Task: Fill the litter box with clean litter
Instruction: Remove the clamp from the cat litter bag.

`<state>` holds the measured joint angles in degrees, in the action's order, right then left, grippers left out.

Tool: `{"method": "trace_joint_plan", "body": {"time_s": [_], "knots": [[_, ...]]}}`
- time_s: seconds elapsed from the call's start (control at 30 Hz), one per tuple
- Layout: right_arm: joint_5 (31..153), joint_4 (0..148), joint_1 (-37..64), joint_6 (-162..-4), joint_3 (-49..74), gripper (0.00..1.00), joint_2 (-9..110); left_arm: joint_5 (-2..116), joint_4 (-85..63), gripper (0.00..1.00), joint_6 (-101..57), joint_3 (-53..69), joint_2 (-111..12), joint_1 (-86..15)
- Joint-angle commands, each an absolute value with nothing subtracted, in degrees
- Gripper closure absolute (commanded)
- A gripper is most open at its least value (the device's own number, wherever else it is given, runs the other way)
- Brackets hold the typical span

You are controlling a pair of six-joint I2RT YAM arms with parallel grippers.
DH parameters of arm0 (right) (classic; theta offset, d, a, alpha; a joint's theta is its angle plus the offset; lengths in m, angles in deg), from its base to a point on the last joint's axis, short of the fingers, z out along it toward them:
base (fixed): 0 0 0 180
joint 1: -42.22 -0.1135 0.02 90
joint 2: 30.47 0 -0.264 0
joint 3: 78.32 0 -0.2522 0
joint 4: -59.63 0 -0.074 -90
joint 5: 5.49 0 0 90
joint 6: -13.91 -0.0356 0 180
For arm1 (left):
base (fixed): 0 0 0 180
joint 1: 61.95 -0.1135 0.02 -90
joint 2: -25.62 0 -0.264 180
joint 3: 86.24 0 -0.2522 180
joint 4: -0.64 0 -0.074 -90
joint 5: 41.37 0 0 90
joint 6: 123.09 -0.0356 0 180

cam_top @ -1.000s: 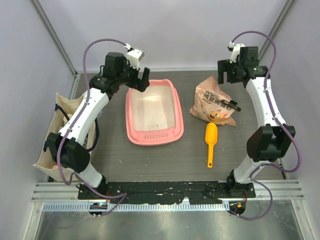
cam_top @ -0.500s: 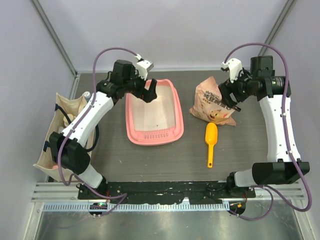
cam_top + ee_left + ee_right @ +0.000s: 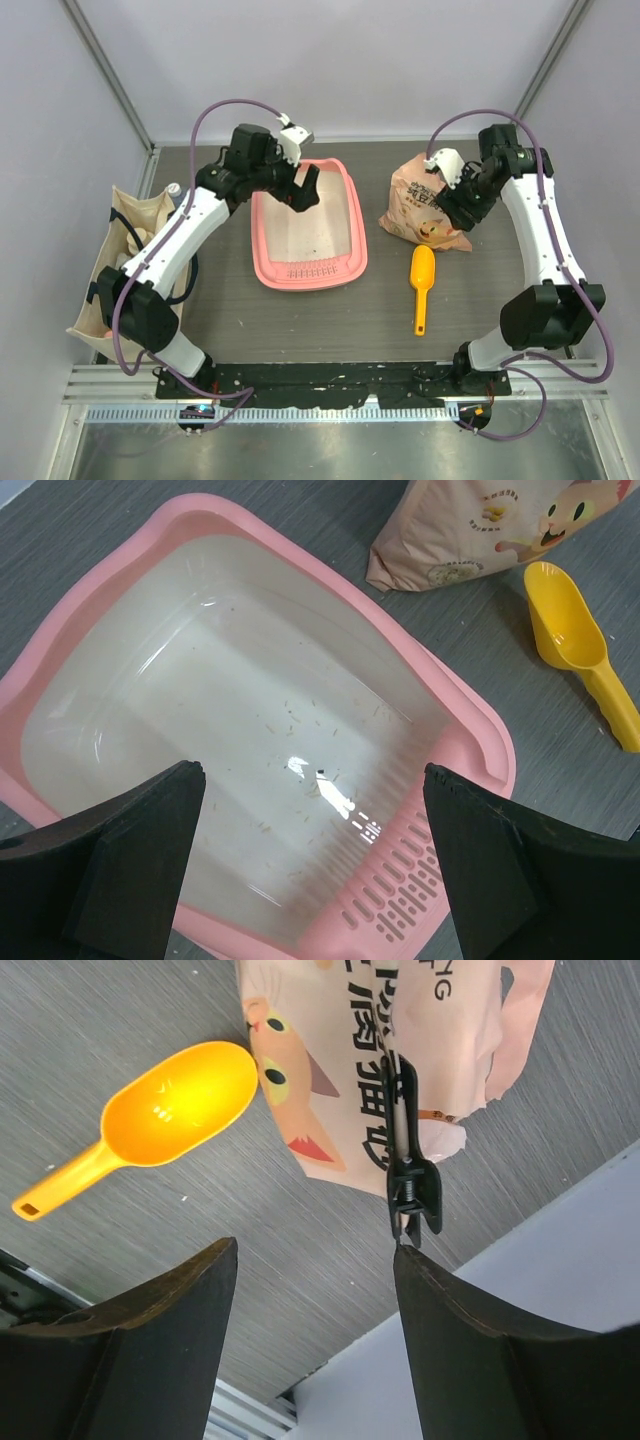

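Note:
The pink litter box (image 3: 262, 242) lies left of centre, its whitish floor (image 3: 230, 730) bare except for a few stray specks and its slotted grille at the near end. No clean litter shows. My left gripper (image 3: 301, 188) (image 3: 312, 772) hovers open over the box's far part, holding nothing. My right gripper (image 3: 457, 203) (image 3: 315, 1250) is open above the table by the right side of the peach cat-print bag (image 3: 420, 205) (image 3: 400, 1030). The black clip (image 3: 412, 1188) on the bag hangs just past one fingertip (image 3: 408, 1260).
A yellow-orange scoop (image 3: 422, 285) (image 3: 575, 640) (image 3: 170, 1110) lies on the dark table in front of the bag. A beige tote bag (image 3: 112, 270) hangs at the left table edge. The pale enclosure wall (image 3: 540, 1290) is close behind the right gripper.
My right arm has swung from behind the bag down to its right side, and its jaws have narrowed somewhat. My left gripper has moved right, over the litter box.

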<state>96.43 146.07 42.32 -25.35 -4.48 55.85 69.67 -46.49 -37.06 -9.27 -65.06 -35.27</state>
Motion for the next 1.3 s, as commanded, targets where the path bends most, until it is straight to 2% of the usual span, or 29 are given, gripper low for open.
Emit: {"method": "trace_joint_plan", "body": {"time_s": [0.0,0.13,0.37,0.6,0.8,1.27], "knots": [[94.1,144.2,42.2,-21.9,-8.9,0.32,57.1,70.3,-46.5,0.05,-38.4,-8.7,-62.4,-35.0],[93.5,144.7,42.2,-20.2,-10.2,0.37,59.3,70.4,-46.6,0.05,-38.3,-8.3,-62.5,-35.0],[91.9,144.5,42.4,-18.4,-11.7,0.38,61.6,70.3,-46.4,0.05,-38.3,-8.0,-62.8,-34.9],[92.9,147.0,43.3,-17.4,-16.0,0.49,66.9,70.2,-46.3,0.05,-38.3,-8.2,-63.2,-34.9],[93.6,150.6,43.6,-17.6,-19.9,0.53,70.4,69.7,-46.5,0.05,-38.5,-8.0,-63.0,-34.8],[93.3,153.5,44.7,-16.8,-18.8,0.62,69.5,69.5,-46.3,0.05,-38.5,-7.9,-63.7,-34.7]]}}
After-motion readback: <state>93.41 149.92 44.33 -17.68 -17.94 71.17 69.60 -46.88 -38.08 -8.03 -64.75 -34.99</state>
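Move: The bag's black clamp lies about 7 cm ahead of the right hand and roughly 4 cm below it, its handle end pointing back to the right. The litter bag's middle is some 8 cm ahead, 7 cm left and 9 cm down; the yellow scoop lies about 8 cm back, 7 cm left and 16 cm down. From the left hand, the clamp is roughly 30 cm to the right, level fore and aft, and 8 cm lower. The right hand reaches forward about 5 cm over the bag's near right side towards the clamp's handle end, edging 2 to 3 cm to the right and, in the second half, sinking some 2 cm. Its fingers narrow from well open to a gap little wider than the handle, which ends up lined up between the two fingertips; whether they already touch it can't be seen. ##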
